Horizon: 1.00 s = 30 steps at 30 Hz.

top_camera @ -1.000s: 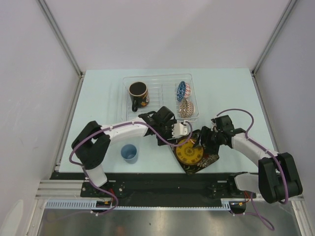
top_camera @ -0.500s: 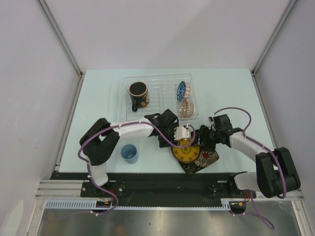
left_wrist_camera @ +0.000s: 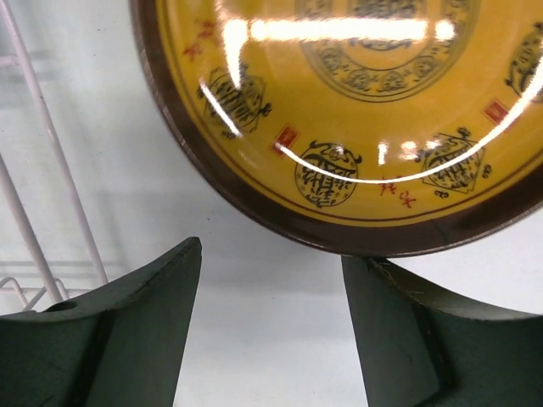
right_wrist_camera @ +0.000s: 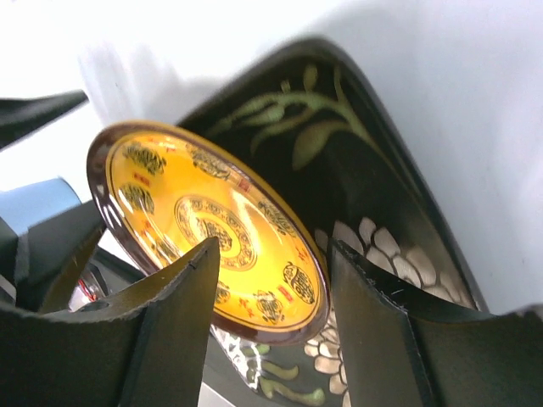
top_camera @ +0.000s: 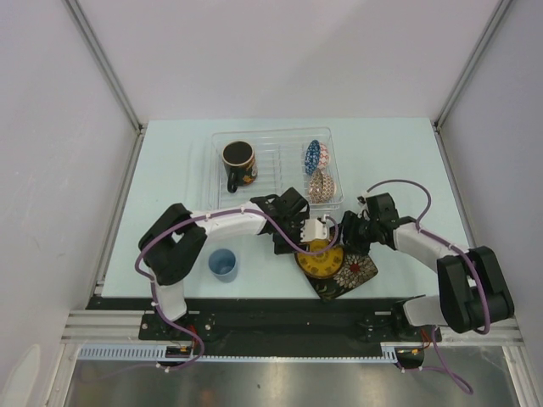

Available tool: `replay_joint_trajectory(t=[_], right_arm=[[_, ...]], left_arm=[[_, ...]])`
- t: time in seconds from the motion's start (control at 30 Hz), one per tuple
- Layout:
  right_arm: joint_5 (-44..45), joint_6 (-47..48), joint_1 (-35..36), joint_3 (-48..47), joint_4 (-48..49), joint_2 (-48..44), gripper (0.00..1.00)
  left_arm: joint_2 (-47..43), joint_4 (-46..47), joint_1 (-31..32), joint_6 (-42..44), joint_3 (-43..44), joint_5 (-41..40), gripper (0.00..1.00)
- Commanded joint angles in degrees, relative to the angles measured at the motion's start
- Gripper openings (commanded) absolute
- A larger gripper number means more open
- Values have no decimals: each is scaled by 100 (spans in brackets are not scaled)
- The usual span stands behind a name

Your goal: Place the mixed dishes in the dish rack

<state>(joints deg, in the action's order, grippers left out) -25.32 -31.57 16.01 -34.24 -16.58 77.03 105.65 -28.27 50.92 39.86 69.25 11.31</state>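
The yellow plate (top_camera: 324, 259) lies tilted on the black floral square plate (top_camera: 355, 273) near the front edge. My right gripper (top_camera: 344, 240) (right_wrist_camera: 271, 280) is closing on the yellow plate (right_wrist_camera: 212, 220), one finger over its face and the other behind its rim. My left gripper (top_camera: 312, 234) (left_wrist_camera: 271, 280) stands open at the plate's opposite rim (left_wrist_camera: 356, 110), its right fingertip (left_wrist_camera: 382, 280) just under that rim. The dish rack (top_camera: 280, 136) holds the dark mug (top_camera: 239, 161), the blue patterned bowl (top_camera: 313, 156) and the beige bowl (top_camera: 320, 185). The light-blue cup (top_camera: 222, 264) stands on the table.
The rack's front wall (top_camera: 254, 202) sits just behind both grippers, and its white ribs (left_wrist_camera: 42, 170) show at the left of the left wrist view. The black base rail (top_camera: 271, 309) runs along the near table edge, close to the square plate.
My right gripper's jaws have narrowed onto the yellow plate's rim and the arm has shifted slightly left. My left gripper moved down slightly at the plate's rim.
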Motion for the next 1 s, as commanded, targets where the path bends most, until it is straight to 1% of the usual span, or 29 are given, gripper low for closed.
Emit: replay_joint_trajectory(t=[0.0, 0.17, 0.33, 0.5, 0.63, 0.67, 0.73, 0.83, 0.97], right_arm=[[-60, 11, 122, -188, 506, 268, 57], [-376, -51, 157, -320, 857, 452, 55], [-956, -42, 201, -364, 1033, 690, 52], [-1325, -51, 262, -364, 1104, 638, 45], [-1467, -7, 297, -364, 894, 348, 41], [-1484, 2, 306, -364, 832, 165, 37], [-1511, 90, 306, -364, 622, -56, 35], [-1581, 151, 315, -364, 376, -425, 35], [-1730, 204, 315, -355, 208, -549, 36]], left_arm=[[-351, 322, 199, 163, 62, 495, 72], [-448, 348, 243, 128, 71, 574, 72], [-501, 480, 261, 128, -52, 469, 72], [-501, 665, 279, 49, -79, 407, 72], [-457, 709, 296, 22, -26, 416, 72], [-448, 726, 296, 22, -26, 416, 72], [-431, 762, 305, 5, -35, 407, 72], [-404, 806, 322, -13, -43, 407, 72], [-396, 850, 331, -48, -9, 398, 72]])
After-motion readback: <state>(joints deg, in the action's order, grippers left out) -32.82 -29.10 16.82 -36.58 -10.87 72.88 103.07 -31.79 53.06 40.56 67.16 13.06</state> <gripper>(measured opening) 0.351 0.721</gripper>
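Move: The yellow plate leans between the two hands at about their height. Its middle is roughly 4 cm back and 4 cm left of the right hand, and some 4 cm back and 4 cm right of the left. The black tray's middle is about 6 cm back from the right hand, straight in line, 3 cm lower. The patterned bowl in the rack stands some 12 cm ahead and 4 cm left of the right hand. The right fingers, already straddling the yellow plate's rim, close part way and pinch it while the hand works forward about 3 cm and slightly left. The right hand then rises some 5 cm, easing left and a little back as its fingertips swing forward and up about 15 degrees. The left hand, still open, draws back about 3 cm, keeping its fingertips against the plate's rim. ##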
